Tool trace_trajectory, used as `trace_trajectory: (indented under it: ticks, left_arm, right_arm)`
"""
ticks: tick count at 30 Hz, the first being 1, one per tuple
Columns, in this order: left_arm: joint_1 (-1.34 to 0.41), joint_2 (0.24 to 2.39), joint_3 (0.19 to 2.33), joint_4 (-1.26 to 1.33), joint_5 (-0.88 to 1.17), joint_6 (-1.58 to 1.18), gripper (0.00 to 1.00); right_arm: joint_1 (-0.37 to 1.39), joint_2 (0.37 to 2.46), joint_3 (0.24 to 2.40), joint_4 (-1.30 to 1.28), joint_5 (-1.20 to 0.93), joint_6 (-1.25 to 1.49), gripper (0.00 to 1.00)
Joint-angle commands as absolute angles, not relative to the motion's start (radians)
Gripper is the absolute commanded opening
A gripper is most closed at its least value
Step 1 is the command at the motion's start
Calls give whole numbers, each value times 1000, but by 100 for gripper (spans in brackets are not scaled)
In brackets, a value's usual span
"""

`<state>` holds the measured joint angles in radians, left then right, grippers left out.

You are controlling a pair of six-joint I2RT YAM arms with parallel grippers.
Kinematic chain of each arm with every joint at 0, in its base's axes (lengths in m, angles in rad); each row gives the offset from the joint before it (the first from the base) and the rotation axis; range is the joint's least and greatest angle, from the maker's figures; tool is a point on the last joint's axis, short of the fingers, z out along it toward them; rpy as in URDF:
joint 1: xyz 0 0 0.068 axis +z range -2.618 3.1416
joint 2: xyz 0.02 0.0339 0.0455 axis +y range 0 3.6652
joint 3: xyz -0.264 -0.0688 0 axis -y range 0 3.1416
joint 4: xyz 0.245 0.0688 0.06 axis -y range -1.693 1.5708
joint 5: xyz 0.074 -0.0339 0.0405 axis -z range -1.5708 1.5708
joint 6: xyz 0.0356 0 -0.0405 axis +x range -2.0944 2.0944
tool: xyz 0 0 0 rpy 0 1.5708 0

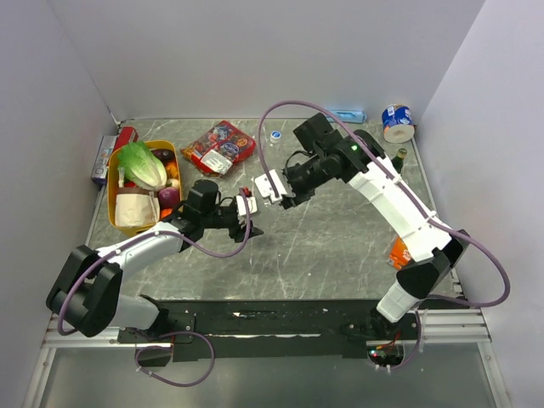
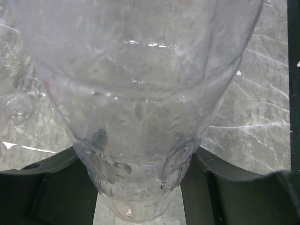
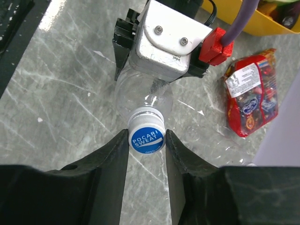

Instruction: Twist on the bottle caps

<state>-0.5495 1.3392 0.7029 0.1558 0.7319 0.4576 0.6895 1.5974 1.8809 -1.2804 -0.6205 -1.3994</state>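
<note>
A clear bottle (image 2: 140,117) fills the left wrist view, with my left gripper (image 2: 140,185) shut on its body, a dark finger on either side. In the top view this gripper (image 1: 247,213) sits at the table's middle, facing my right gripper (image 1: 270,189). The right wrist view shows the bottle (image 3: 143,96) pointing its neck at the camera with a blue bottle cap (image 3: 146,139) on it. My right gripper (image 3: 146,138) is shut on that cap, both fingers against its ribbed side. Another blue cap (image 1: 275,135) is on a second clear bottle near the back.
A yellow basket (image 1: 113,183) of vegetables stands at the left, with a red can (image 1: 126,136) behind it. A red snack bag (image 1: 219,146) (image 3: 251,93) lies behind the grippers. A blue-and-white tin (image 1: 398,121) and a green bottle (image 1: 399,157) are at the back right.
</note>
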Motion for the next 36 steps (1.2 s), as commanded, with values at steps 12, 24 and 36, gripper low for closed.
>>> trace_trajectory:
  ticks: [12,24,36]
  left_arm:
    - [-549,1250,664,478,647,281,1]
    - [-569,1266,695,532,358,256,1]
    - [-606,1279,709,578,72,179,1]
  right_arm:
    - [657,1709,1994,-1289,-689,-1122,29]
    - [653,1881,2172,-1249,-652,-631,23]
    - [660,1954,2175,-1172,-551,-106,16]
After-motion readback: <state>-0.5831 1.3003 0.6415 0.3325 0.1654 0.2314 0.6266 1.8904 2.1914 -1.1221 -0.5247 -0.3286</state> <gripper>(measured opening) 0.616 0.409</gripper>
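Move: The right hand already pinches the cap on the neck of the bottle; that bottle's middle lies roughly 8 cm below the right hand and 3 cm to its left. From the left hand, which grips the lower body, the cap is some 15 cm up, 4 cm right and 1 cm back. A standing bottle is about 25 cm ahead of the right hand, 20 cm lower; the red bag lies about 32 cm ahead, 16 cm left and 27 cm below. Keeping its pinch on the cap, the right hand screws it clockwise, rolling some 60 degrees about its own pointing direction, while the left hand keeps its grip on the lower body and swings the bottle the opposite way, about 30 degrees counter-clockwise. Meanwhile both arms carry bottle and cap together roughly 7–8 cm forward and 4 cm to the left at nearly the same height, towards the standing bottle and the red bag, starting slowly and turning mostly in the second half. ##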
